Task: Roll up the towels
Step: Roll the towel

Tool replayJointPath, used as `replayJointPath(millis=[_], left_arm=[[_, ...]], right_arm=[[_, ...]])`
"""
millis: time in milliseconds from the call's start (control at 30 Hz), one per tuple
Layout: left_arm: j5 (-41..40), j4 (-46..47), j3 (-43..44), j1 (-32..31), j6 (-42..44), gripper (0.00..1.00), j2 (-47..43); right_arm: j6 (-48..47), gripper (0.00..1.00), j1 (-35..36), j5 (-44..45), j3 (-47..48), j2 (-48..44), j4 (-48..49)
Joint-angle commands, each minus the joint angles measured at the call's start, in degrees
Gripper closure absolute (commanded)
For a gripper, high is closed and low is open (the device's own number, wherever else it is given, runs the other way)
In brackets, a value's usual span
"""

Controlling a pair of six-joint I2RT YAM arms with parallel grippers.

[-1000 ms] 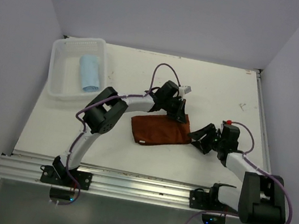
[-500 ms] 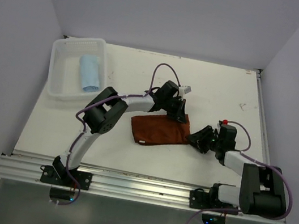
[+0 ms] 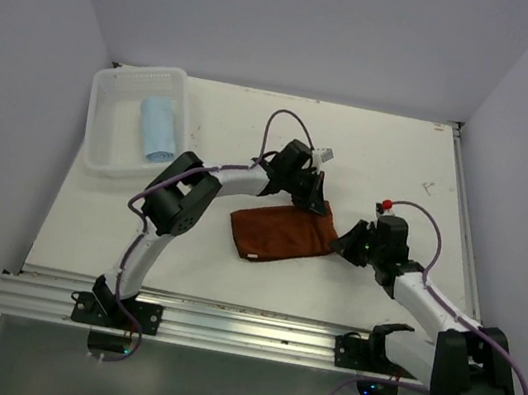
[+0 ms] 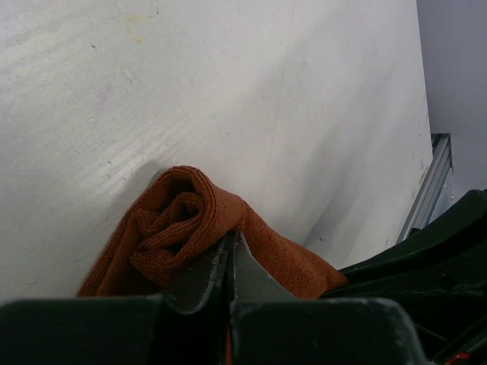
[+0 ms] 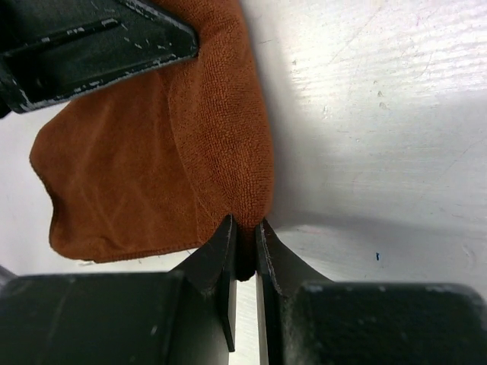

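The rust towel (image 3: 281, 234) lies folded flat on the white table between the two arms. My left gripper (image 3: 311, 205) is shut on its far right corner, where the cloth bunches up (image 4: 179, 220) around the fingertips. My right gripper (image 3: 345, 245) is shut on the towel's near right corner; the folded edge (image 5: 247, 209) is pinched between its fingers. The sky-blue towel (image 3: 157, 127) lies rolled inside the white mesh basket (image 3: 104, 125) at the back left.
The basket stands near the left wall. The table's metal front rail (image 3: 224, 318) runs along the near edge by the arm bases. White walls close in on the left, back and right.
My right gripper turned a little at the towel's near right corner and closed on it. The left gripper kept its hold and barely moved.
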Motion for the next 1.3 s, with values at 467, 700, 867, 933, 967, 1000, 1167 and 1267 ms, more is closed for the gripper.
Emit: replayJointPath(millis=[467,700,867,933,967,1000,1167,1267], left_arm=[[-2.1,0.6,2.1,2.2,-1.3,1.00,-8.0],[-1.9,3.3,0.7,2.0,-2.9,1.00,-9.5],[-2.6,3.9,-0.4,1.5,-3.6,1.00,-10.4],[-3.2,4.4,-1.4,1.0,-3.9,1.00,-10.8],[-3.5,4.6,-1.8,0.9,-4.1,1.00,-10.9],[-3.8,4.4,-2.4,0.8,-4.2,1.00,-11.1],[-5.6,4.7,-4.5,0.8,-5.9,1.00,-12.2],[-5.8,5.7,-5.4,0.8,-6.7,1.00,-12.5]], right_arm=[[-12.8,1.00,13.8,24.2,5.8,-4.7,-11.1],[-13.6,1.00,19.7,32.7,8.6,-3.8,-14.2],[-11.8,1.00,24.1,39.2,11.4,-0.7,-16.7],[-10.3,1.00,26.0,41.6,12.3,0.5,-17.9],[-9.6,1.00,26.8,42.6,13.1,0.9,-18.3],[-9.2,1.00,28.1,43.7,13.5,2.1,-19.0],[-6.8,1.00,31.8,49.7,13.3,3.0,-18.9],[-6.5,1.00,34.3,52.3,13.5,3.8,-18.8]])
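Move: Both hands already hold the rolled right edge of the brown towel, the left at its far end, the right at its near end. From the left hand, the middle of the flat part lies about 8 cm back, 8 cm left and 2 cm down; the white tag is 15 cm back and 15 cm left. From the right hand, that flat part is some 3 cm ahead and 13 cm left, a little below; the tag is about 5 cm back and 20 cm left. Upward first, the left hand keeps its shut fingers on the roll's far end, rising about 7.5 cm and reaching slightly forward, then eases back and sinks 2 to 3 cm. Meanwhile the right hand nearly stays in place, still pinching the near end, and rolls about 40 degrees so its leftward-slanting fingers come to point forward and down, drifting barely back, left and up. ##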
